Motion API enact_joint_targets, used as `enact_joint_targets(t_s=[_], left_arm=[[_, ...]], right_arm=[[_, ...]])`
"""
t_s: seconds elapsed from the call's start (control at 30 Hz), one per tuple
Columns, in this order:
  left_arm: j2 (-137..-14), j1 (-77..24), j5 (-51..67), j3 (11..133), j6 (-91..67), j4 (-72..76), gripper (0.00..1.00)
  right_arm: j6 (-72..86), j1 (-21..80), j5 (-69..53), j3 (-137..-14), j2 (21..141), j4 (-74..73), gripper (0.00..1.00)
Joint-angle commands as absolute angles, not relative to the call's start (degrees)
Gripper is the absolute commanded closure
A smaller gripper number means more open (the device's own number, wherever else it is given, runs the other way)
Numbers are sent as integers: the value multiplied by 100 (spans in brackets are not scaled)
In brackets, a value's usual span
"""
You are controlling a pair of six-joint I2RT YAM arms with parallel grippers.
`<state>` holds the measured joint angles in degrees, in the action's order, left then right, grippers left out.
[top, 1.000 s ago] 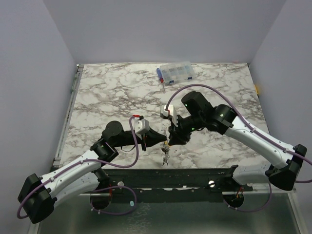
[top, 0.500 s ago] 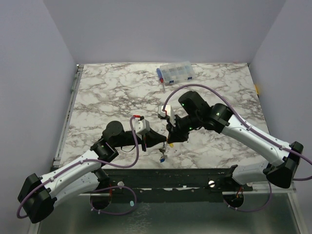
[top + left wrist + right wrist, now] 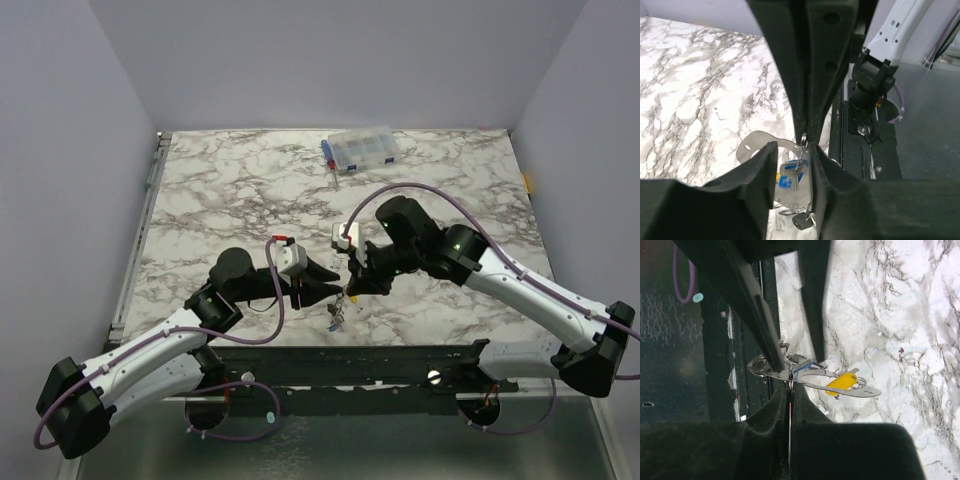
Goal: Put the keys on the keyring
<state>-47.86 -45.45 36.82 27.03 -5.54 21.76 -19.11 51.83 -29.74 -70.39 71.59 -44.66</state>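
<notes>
My right gripper is shut on the thin silver keyring, which it pinches edge-on just above the table's near edge. A bunch hangs from the ring: a silver key with a blue tag, a black-headed key, a yellow tag and a flat silver metal piece. The bunch shows in the top view too. My left gripper is open, with its fingers either side of the hanging keys and facing the right gripper's tips. More wire rings lie behind the left fingers.
A clear compartment box with blue parts stands at the table's far edge, with a small blue and red piece beside it. The dark metal rail of the arm bases runs just below the bunch.
My left fingers have spread apart round the bunch. My right gripper has closed on the ring. The bunch has stayed at about the same height.
</notes>
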Motion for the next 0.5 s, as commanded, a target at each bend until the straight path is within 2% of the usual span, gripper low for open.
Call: enact_joint_targets(t_s=[0.0,0.17,0.33,0.47], left_arm=[[-4542,-4530,3481,2899,-480,2356,56],[-4276,-4526,3457,2826,-386,2355,41],[-4136,-4524,3675,2781,-256,2385,41],[-4095,-4521,3856,2651,-165,2571,45]], right_arm=[[-1956,5230,-2835,-6653,6547,-3858,99],[-1932,5230,-2834,-6124,5947,-3353,99],[-1816,5230,-2851,-5759,5583,-3132,99],[-1628,5229,-3138,-5419,5260,-2699,99]])
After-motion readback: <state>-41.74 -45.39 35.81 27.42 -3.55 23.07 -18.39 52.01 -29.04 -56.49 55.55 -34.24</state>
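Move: The keyring is pinched in the right fingertips, about level with the right hand point. It lies roughly 3 cm to the left hand's right and 1 cm back, by the tips of the slightly parted left fingers. Hanging from it, the yellow piece is some 5 cm below the right hand and 2 cm forward; the blue piece is about 4 cm below the right hand, 1 cm forward and 1 cm to its left. Upward and slightly to its left, the left hand backs off from the keyring by about 4 cm, its already parted fingers spreading much wider. Meanwhile the shut right hand keeps its pinch on the ring and draws it to the right and back, roughly 3 cm in all, rising about 1 cm as its downward-slanting fingers tip up some 10 degrees. ##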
